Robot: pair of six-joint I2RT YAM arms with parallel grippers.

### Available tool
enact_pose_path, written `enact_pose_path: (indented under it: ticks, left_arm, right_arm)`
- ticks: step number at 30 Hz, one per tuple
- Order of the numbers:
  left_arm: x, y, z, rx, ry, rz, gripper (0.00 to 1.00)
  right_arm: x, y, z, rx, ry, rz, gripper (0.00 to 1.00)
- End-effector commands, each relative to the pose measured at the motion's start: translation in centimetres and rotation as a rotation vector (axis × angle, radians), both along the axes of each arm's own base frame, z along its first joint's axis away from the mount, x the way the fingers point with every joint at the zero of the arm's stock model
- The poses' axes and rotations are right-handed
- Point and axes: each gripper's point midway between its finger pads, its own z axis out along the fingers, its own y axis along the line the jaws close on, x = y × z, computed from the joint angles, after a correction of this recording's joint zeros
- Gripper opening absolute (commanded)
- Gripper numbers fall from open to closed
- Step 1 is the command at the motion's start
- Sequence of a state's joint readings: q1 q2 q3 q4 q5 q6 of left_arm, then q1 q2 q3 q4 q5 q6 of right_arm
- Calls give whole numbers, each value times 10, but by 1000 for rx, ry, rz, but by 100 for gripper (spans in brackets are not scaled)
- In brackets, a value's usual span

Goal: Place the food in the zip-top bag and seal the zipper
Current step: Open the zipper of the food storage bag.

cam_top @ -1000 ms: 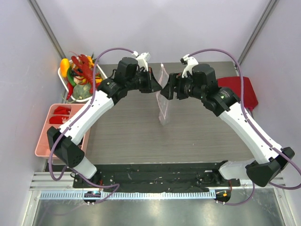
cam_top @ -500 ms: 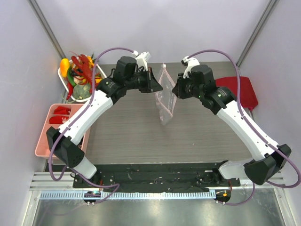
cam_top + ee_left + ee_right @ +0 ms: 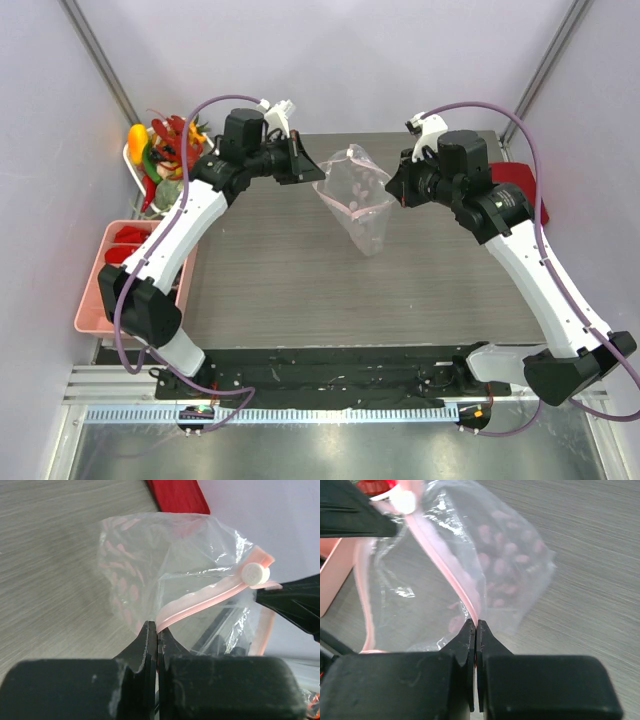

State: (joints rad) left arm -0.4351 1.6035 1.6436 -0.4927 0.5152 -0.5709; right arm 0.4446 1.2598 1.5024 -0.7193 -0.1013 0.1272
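The clear zip-top bag (image 3: 357,200) with pink dots hangs above the table between my two grippers, its mouth pulled open. My left gripper (image 3: 312,168) is shut on the pink zipper (image 3: 200,602) strip at one side of the mouth. My right gripper (image 3: 392,187) is shut on the opposite zipper (image 3: 451,577) strip. A white slider (image 3: 256,573) sits at the strip's far end. The food (image 3: 170,150), a red lobster among smaller pieces, lies in the white basket (image 3: 135,165) at the far left. The bag (image 3: 505,560) holds nothing.
A pink compartment tray (image 3: 110,275) with red pieces stands at the left edge of the table. A red cloth (image 3: 525,190) lies at the far right behind the right arm. Grey walls close in on both sides.
My right gripper closed on the bag's mouth strip. Both grippers then moved apart, left going left and right going right, spreading the bag's mouth open.
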Motion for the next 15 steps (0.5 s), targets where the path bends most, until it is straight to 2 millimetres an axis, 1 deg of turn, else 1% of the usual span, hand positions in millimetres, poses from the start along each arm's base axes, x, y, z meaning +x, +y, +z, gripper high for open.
enact_pose_path:
  ticks: [1, 2, 3, 4, 5, 6, 7, 8, 9, 10, 11, 12, 14, 15]
  left_arm:
    - [-5, -16, 8, -42, 1, -92, 11]
    - [-5, -18, 5, -48, 12, -99, 16]
    - [-4, -19, 5, -53, 14, -102, 20]
    - [-2, -19, 4, -53, 14, -99, 31]
    - [-2, -16, 4, -51, 14, -98, 36]
    - [2, -10, 5, -56, 12, -88, 43]
    - [5, -4, 6, -64, 21, -73, 57]
    - [4, 2, 10, -81, 27, -75, 63]
    - [15, 21, 14, -97, 26, -39, 72]
    - [18, 29, 18, -115, 33, -27, 76]
    - [18, 40, 25, -129, 26, -17, 87]
    - [30, 65, 30, -137, 18, 42, 99]
    - [36, 93, 45, -158, -28, 89, 100]
    - [41, 105, 49, -161, -42, 126, 100]
  right_arm:
    - [-10, 9, 22, 35, -31, 88, 1]
    - [-5, 13, 19, 36, -18, 91, 1]
    - [-3, 12, 16, 36, -7, 79, 1]
    - [1, 13, 12, 32, 3, 68, 1]
    - [4, 13, 8, 28, 15, 59, 1]
    - [10, 14, -1, 19, 36, 50, 1]
    - [13, 14, -4, 18, 46, 38, 1]
    - [16, 14, -8, 18, 54, 24, 1]
    - [22, 14, -14, 16, 70, 1, 1]
    - [24, 15, -15, 21, 75, -6, 1]
    - [27, 17, -18, 22, 85, -12, 1]
    - [28, 17, -20, 23, 91, -18, 1]
    - [31, 17, -22, 25, 98, -30, 1]
    - [32, 17, -24, 25, 102, -33, 1]
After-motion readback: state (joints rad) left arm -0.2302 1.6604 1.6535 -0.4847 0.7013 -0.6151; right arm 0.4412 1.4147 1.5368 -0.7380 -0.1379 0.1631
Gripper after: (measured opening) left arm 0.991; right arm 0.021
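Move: Both grippers are shut on opposite lips of the bag's zipper mouth. The bag's middle hangs about 7 cm to the right of the left gripper, 4 cm back and 11 cm below; the right gripper's tips are some 13 cm right of the left gripper and 3 cm back. The food basket stands roughly 32 cm left of the left gripper, 10 cm ahead and 24 cm lower. From the right gripper the bag's middle is about 5 cm left, 1 cm ahead and 12 cm below. Open the left gripper from shut to fully wide, dipping about 2 cm as it lets go of its lip of the zipper, then swing it quickly left and forward, away from the bag and towards the food basket. Keep the right gripper pinched on the other lip and lower it some 4 cm, easing forward and left, with the wrist tipping down about 10 degrees. ##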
